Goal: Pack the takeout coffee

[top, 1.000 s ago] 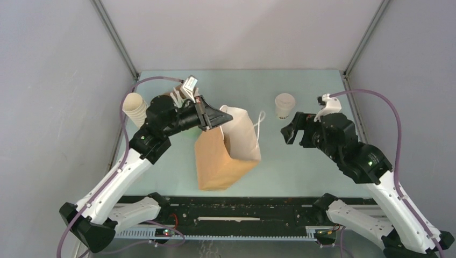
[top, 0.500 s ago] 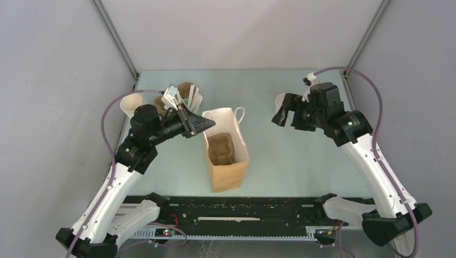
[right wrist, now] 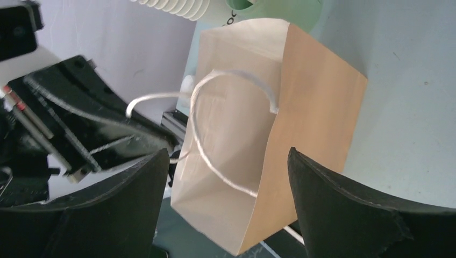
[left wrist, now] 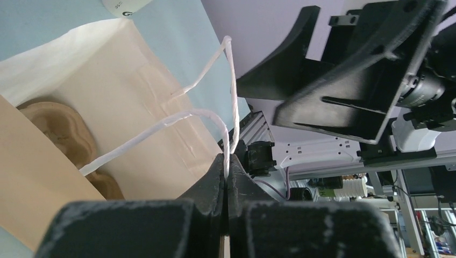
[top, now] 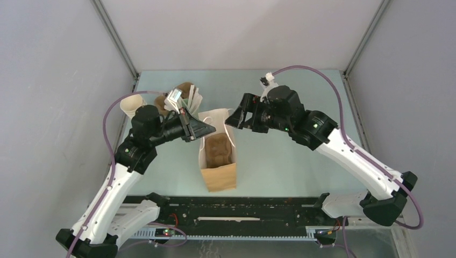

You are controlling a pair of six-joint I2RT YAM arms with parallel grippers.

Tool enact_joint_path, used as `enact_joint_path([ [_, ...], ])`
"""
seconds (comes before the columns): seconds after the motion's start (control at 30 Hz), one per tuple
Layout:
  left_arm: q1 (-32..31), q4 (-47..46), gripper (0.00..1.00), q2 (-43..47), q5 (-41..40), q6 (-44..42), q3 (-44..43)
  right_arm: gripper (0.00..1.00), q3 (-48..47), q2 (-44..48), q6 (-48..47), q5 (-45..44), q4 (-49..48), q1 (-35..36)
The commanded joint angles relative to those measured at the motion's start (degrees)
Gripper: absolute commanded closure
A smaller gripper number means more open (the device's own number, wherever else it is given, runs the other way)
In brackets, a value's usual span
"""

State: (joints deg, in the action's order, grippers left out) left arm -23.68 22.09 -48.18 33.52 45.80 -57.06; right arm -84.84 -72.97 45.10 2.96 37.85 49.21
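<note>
A brown paper bag (top: 219, 174) stands upright mid-table with a pulp cup carrier (top: 218, 150) inside it. My left gripper (top: 208, 129) is shut on the bag's white string handle (left wrist: 231, 80) at the left rim, the string pinched between the fingertips. My right gripper (top: 235, 119) hovers open over the bag's right rim with nothing between its fingers; the right wrist view looks down into the bag (right wrist: 317, 118). The takeout coffee is hidden behind my right arm in the top view. A white printed cup (left wrist: 126, 4) peeks in beyond the bag, probably it.
A stack of cream cups (top: 129, 105) stands at the back left, beside spare brown carriers (top: 185, 88) and a pale green cup (right wrist: 274, 8). A black rail (top: 231, 207) runs along the near edge. Grey walls close in both sides.
The bag went from tilted to upright and shifted slightly left. My right arm swung left from the cup's spot to over the bag. The left gripper kept its hold.
</note>
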Motion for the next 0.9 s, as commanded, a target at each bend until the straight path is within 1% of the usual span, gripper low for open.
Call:
enact_joint_path([
  [0.0,0.48,0.14,1.0,1.48,1.96,-2.11,-1.53,0.16,0.94,-2.23,2.99,-2.66,-8.44,0.75],
  [0.03,0.46,0.17,1.0,1.63,1.72,-2.12,-1.56,0.2,0.98,-2.79,3.35,-2.69,-9.91,1.1],
  [0.13,0.43,0.5,1.0,1.8,0.76,-2.14,-1.9,0.26,0.73,-4.26,4.67,-4.97,-13.2,2.28],
  [0.17,0.47,0.35,1.0,1.83,0.57,-1.94,-1.94,0.31,0.54,-4.73,4.92,-5.18,-14.4,2.48],
  [0.2,0.46,-0.06,1.0,1.94,0.41,-1.58,-1.85,0.34,0.36,-5.25,5.11,-5.62,-15.09,2.88],
  [0.33,0.41,-1.49,1.0,2.21,0.52,0.67,-1.18,0.36,0.69,-6.66,5.85,-9.53,-17.22,4.87],
  [0.37,0.12,-2.19,1.0,2.62,0.53,1.15,-0.77,0.4,0.8,-6.78,5.1,-10.68,-17.56,5.44],
  [0.4,-0.17,-2.7,1.0,3.25,0.31,1.55,-0.2,0.46,0.89,-6.83,4.4,-11.49,-18.04,5.61],
  [0.43,-0.22,-2.82,1.0,3.63,0.32,2.03,-0.25,0.56,0.93,-6.71,2.96,-10.56,-19.24,5.41],
  [0.47,-0.18,-2.29,1.0,3.7,0.31,2.8,-0.95,0.76,-0.5,-6.41,1.31,-7.67,-19.73,4.81],
  [0.5,-0.08,-1.17,1.0,3.57,0.21,3.67,-2.48,0.9,-3.07,-5.95,0.12,-7.05,-17.79,4.46],
  [0.53,-0.02,0.24,1.0,3.23,-0.18,4.17,-4.85,0.97,-6.38,-5.29,-1.05,-7.51,-14.85,4.59],
  [0.57,-0.08,1.74,1.0,3.0,-1.04,4.65,-7.35,1.0,-8.92,-4.35,-2.35,-7.57,-11.72,4.8],
  [0.6,-0.05,3.36,1.0,2.86,-2.53,5.41,-9.58,1.0,-10.64,-3.12,-3.15,-6.8,-9.74,4.85],
  [0.67,-0.01,6.33,1.0,2.66,-6.97,7.54,-12.67,1.0,-10.53,-0.1,-1.91,-4.22,-7.69,3.46],
  [0.73,-0.02,6.82,1.0,3.13,-11.2,13.93,-12.37,1.0,-7.26,2.78,3.0,1.61,-8.11,-0.29],
  [0.8,-0.09,3.83,1.0,4.35,-13.89,18.62,-9.53,1.0,-1.84,5.91,6.39,7.45,-11.39,-4.45],
  [0.87,-0.05,3.12,1.0,5.83,-17.56,21.54,-5.53,1.0,4.35,8.53,6.74,9.11,-14.9,-7.19],
])
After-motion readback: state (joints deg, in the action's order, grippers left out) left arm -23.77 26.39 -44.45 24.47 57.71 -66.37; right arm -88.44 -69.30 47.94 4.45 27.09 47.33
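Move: About 5 cm to the open right hand's left, 2 cm ahead and level with it, is the paper bag's free right handle; that handle lies some 5 cm ahead and 4 cm right of the left fingers, shut on the left handle. From the right hand the bag's middle is about 7 cm back, 6 cm left and 14 cm down; the lidded cup is 19 cm right, 6 cm ahead and 20 cm down. Reaching left and slightly forward about 5 cm over the bag's mouth, the right hand shuts its wide-open fingers on the free handle, then lifts about 9 cm while drawing back to the right. The left hand, still pinching its handle, stays nearly put until that grip closes, then rises 7 cm, easing left and turning slightly counter-clockwise. ##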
